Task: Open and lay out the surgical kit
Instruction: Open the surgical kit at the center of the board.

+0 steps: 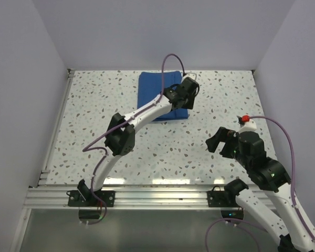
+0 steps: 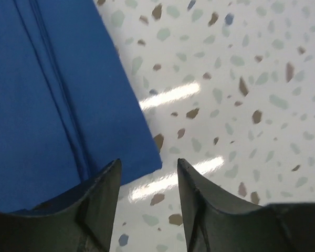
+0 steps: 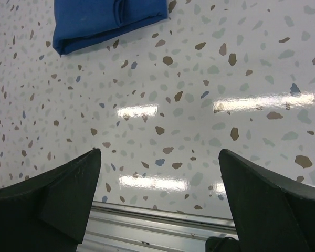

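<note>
The surgical kit is a folded royal-blue cloth wrap point(image 1: 156, 93) lying flat at the far middle of the speckled table. It also shows in the left wrist view point(image 2: 52, 94) and the right wrist view point(image 3: 102, 18). No steel tray or instruments show; the wrap is closed. My left gripper point(image 1: 191, 97) hovers at the wrap's near right corner, jaws open, the corner point(image 2: 147, 157) lying just between and ahead of the fingertips, nothing held. My right gripper point(image 1: 216, 140) is wide open and empty over bare table at the right, well short of the wrap.
The table point(image 1: 210, 105) is white speckled terrazzo with walls on three sides. An aluminium rail point(image 1: 147, 195) runs along the near edge and shows in the right wrist view point(image 3: 163, 223). A metal strip point(image 1: 58, 126) lines the left edge.
</note>
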Action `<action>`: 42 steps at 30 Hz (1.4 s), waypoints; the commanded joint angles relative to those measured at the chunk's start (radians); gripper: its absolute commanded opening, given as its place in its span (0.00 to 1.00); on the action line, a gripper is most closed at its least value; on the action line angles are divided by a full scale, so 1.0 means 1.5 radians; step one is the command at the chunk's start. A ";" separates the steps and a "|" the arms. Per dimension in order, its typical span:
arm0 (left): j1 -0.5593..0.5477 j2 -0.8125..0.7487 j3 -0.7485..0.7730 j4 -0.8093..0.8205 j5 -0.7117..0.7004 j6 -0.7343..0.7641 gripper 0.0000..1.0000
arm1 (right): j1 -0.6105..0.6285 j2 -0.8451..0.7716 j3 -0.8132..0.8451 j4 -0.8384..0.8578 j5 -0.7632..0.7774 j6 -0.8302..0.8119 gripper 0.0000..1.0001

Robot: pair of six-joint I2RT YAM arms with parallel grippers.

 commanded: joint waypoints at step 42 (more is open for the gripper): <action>0.047 -0.091 -0.090 -0.154 -0.247 0.076 0.00 | 0.000 0.223 0.062 0.130 -0.014 0.008 0.99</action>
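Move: The near end of the blue kit's front-to-back fold, the bit to be gripped, lies about 8 cm to the left hand's left, 2 cm back and 10 cm below. At the same depth, the kit's near right corner is some 2 cm ahead of that hand and 1 cm right, and the kit's middle about 10 cm ahead and 15 cm left. From the right hand, the fold end is roughly 24 cm ahead, 17 cm left and 17 cm below. The kit's fold is met by the left hand coming down about 10 cm and some 8 cm left, drawing back 2 cm and rolling about 30 degrees, its left side rising. After a brief hold over the fold's near end, the half-open fingers shut and pinch the cloth, then ease up and left about 1 cm. The right hand, still open, creeps some 3 cm forward, a little left and down, towards the kit. ##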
